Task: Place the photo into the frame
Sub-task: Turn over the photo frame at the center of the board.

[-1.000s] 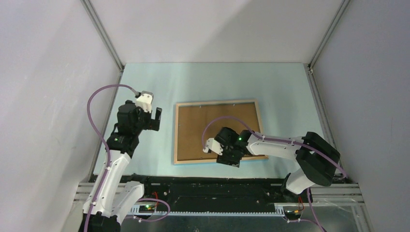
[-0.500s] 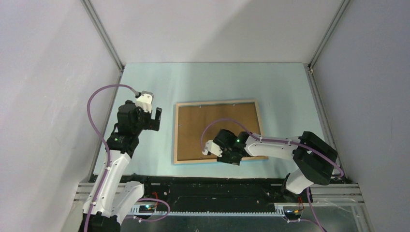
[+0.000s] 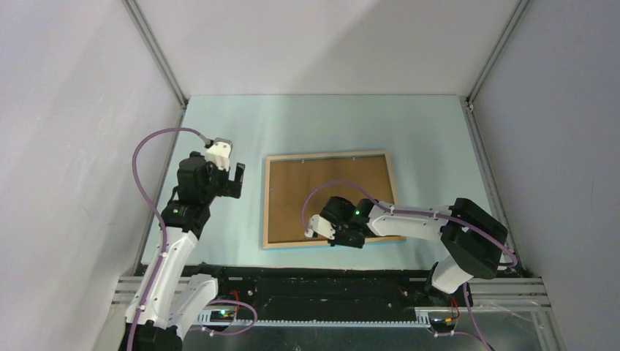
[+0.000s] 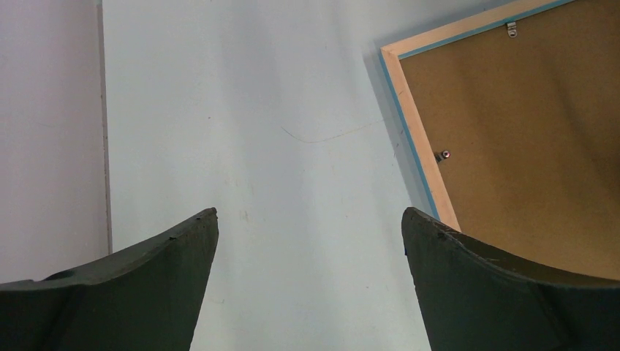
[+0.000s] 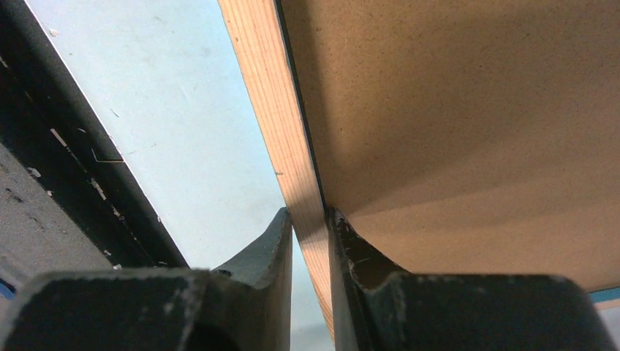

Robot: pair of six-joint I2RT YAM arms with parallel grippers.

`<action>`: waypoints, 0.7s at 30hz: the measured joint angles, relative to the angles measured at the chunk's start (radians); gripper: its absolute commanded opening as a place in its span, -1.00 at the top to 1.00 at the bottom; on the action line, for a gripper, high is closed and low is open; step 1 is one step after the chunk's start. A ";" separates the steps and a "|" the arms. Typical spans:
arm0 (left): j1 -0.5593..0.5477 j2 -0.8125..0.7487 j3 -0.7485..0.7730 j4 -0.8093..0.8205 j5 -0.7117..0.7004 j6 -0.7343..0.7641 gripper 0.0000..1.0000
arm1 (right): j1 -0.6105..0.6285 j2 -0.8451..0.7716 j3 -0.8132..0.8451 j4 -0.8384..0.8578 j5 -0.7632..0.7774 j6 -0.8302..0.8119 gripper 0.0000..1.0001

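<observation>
The frame (image 3: 267, 201) lies back-up on the pale blue table, its light wood rails around a brown backing board (image 3: 329, 190). The photo is not in view. My right gripper (image 3: 343, 240) sits at the frame's near rail. In the right wrist view its gripper (image 5: 310, 216) has one finger outside the wood rail (image 5: 267, 88) and one inside it against the backing board (image 5: 453, 110), pinching the rail. My left gripper (image 3: 235, 179) hovers left of the frame, open. In the left wrist view the left gripper (image 4: 309, 219) has only bare table between its fingers, and the frame's corner (image 4: 417, 139) lies to the right.
Small metal clips (image 4: 441, 155) hold the backing board along the frame's inner edge. A black rail (image 3: 314, 281) runs along the table's near edge. Grey walls close the left, right and far sides.
My right gripper has shifted slightly left along the frame's near rail and its jaws have closed onto that rail. The left arm has not moved.
</observation>
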 measured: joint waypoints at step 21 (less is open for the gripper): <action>-0.365 -0.078 0.002 -0.127 -0.017 0.245 -0.99 | -0.132 0.035 0.253 -0.158 -0.194 -0.027 1.00</action>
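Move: The right fingers are already pinching the frame's near rail; the frame's middle lies about 12 cm ahead and 4 cm to the left, with its near-left corner some 19 cm left and near-right corner 12 cm right, both about level with the hand. The left hand is high and empty: the frame's middle is some 24 cm to its right and 18 cm below, and the near-left corner about 8 cm right and 13 cm back. Keeping its pinch on the near rail, the right hand raises it about 5 cm, easing forward and left by some 3 cm each and tilting a little. Meanwhile the left hand, fingers wide open and touching nothing, swings about 8 cm right and 4 cm back at nearly constant height towards the near-left corner, turning nearly 30 degrees clockwise and rolling its left side up. ##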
